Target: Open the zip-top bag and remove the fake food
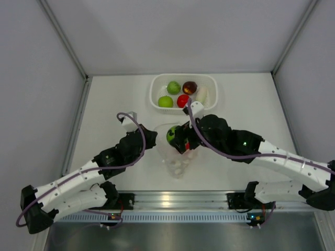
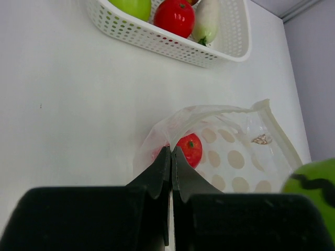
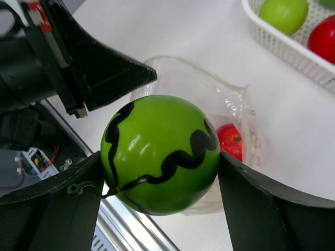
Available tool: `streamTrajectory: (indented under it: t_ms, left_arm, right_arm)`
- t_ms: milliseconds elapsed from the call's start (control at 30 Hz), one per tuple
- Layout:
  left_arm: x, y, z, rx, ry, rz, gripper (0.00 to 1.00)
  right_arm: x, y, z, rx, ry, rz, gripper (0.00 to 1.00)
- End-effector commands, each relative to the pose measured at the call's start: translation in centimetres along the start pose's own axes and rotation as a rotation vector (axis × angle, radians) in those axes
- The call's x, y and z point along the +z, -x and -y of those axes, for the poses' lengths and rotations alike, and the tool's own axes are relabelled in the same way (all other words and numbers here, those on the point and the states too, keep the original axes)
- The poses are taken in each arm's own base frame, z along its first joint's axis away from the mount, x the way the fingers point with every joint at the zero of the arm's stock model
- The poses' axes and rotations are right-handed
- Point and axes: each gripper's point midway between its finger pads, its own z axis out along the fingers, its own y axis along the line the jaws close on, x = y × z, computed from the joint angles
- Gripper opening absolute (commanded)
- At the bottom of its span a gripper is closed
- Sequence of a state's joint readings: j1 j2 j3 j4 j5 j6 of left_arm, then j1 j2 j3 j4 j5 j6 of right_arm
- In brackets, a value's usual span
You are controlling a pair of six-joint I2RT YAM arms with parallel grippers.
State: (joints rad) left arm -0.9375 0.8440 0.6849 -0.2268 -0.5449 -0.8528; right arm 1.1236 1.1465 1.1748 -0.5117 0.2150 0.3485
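The clear zip-top bag (image 1: 177, 159) lies open on the table between the arms, mouth toward the basket. My left gripper (image 2: 171, 150) is shut on the bag's rim (image 2: 209, 110), holding the mouth up. Inside the bag rests a red tomato (image 2: 190, 148), also seen in the right wrist view (image 3: 231, 141). My right gripper (image 3: 159, 157) is shut on a green striped melon ball (image 3: 157, 151), held just above the bag's mouth (image 1: 171, 135). More fake food lies in the basket: two green balls (image 1: 173, 87), a maroon one (image 1: 189, 87), a red one (image 1: 182, 100) and a white piece (image 1: 202, 94).
The white perforated basket (image 1: 212, 79) stands at the back middle of the table, just beyond the right gripper. Grey walls close in the table on three sides. A metal rail (image 1: 172, 200) with the arm bases runs along the near edge.
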Motion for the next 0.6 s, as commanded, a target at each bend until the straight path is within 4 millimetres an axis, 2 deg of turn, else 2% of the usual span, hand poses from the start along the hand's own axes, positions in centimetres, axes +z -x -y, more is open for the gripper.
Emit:
streamTrajectory:
  t_ms: [0,167,200,233,267,300,333,367,400,467,500,533,567]
  left_arm:
    - [-0.2,1.3,-0.7,-0.047,0.061,0.046,0.00]
    - [-0.7,1.4,-1.5,-0.055,0.083,0.050,0.00]
    - [-0.8,1.4,-1.5,-0.056,0.081,0.051,0.00]
    - [-0.8,1.3,-1.7,-0.054,0.083,0.046,0.00]
    - [-1.1,1.5,-1.6,-0.062,0.076,0.051,0.00]
    - [-1.2,1.6,-1.5,-0.065,0.072,0.052,0.00]
    - [-1.4,1.7,-1.5,-0.066,0.068,0.051,0.00]
    - [-1.7,2.1,-1.3,-0.074,0.056,0.059,0.00]
    - [-1.9,2.4,-1.2,-0.078,0.050,0.064,0.00]
    - [-2.4,2.9,-1.0,-0.085,0.037,0.072,0.00]
    - [-2.5,3.2,-0.9,-0.082,0.033,0.079,0.00]
    - [-2.6,3.3,-0.9,-0.079,0.034,0.080,0.00]
    - [-2.8,3.6,-1.1,-0.076,0.042,0.094,0.00]
  right_arm:
    - [-4.4,5.0,0.7,0.029,-0.037,0.172,0.29]
    - [-8.4,10.7,5.3,0.083,-0.240,0.404,0.30]
    - [-8.2,11.0,6.0,0.070,-0.273,0.400,0.30]
    - [-8.0,11.5,7.9,0.077,-0.331,0.403,0.30]
    - [-7.8,12.1,8.7,0.082,-0.350,0.406,0.30]
    - [-6.2,11.8,9.9,0.078,-0.381,0.369,0.29]
    - [-6.0,12.4,12.9,0.101,-0.458,0.368,0.29]
    - [-5.1,12.4,14.0,0.107,-0.468,0.347,0.29]
    - [-3.4,11.9,16.5,0.115,-0.526,0.299,0.29]
    - [-1.9,12.6,17.6,0.120,-0.520,0.273,0.30]
    - [0.2,11.9,19.3,0.115,-0.558,0.214,0.30]
    - [0.5,12.9,19.4,0.112,-0.561,0.208,0.31]
    - [1.5,12.9,19.9,0.104,-0.570,0.184,0.31]
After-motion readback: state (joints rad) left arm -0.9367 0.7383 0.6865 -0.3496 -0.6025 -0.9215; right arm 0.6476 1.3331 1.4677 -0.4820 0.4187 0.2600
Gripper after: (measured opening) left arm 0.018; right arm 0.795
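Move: The right hand already holds the striped green ball. The basket's middle is roughly 26 cm ahead of that hand, 4 cm right and 15 cm below; inside it, the basket tomato is about 22 cm ahead and 4 cm right, the white eggplant 26 cm ahead and 12 cm right. The bag tomato lies some 14 cm below, 2 cm ahead and 3 cm right. From the left hand, the basket is about 25 cm ahead, 13 cm right and 10 cm below. Still gripping the green ball, the right hand lifts it about 11 cm away from the bag while swinging right, then sweeps forward to the basket's right part, some 18 cm forward in all, sinking a little at the end and turning about 35 degrees clockwise. The left fingers keep their pinch on the bag's rim and ease about 3 cm left. ##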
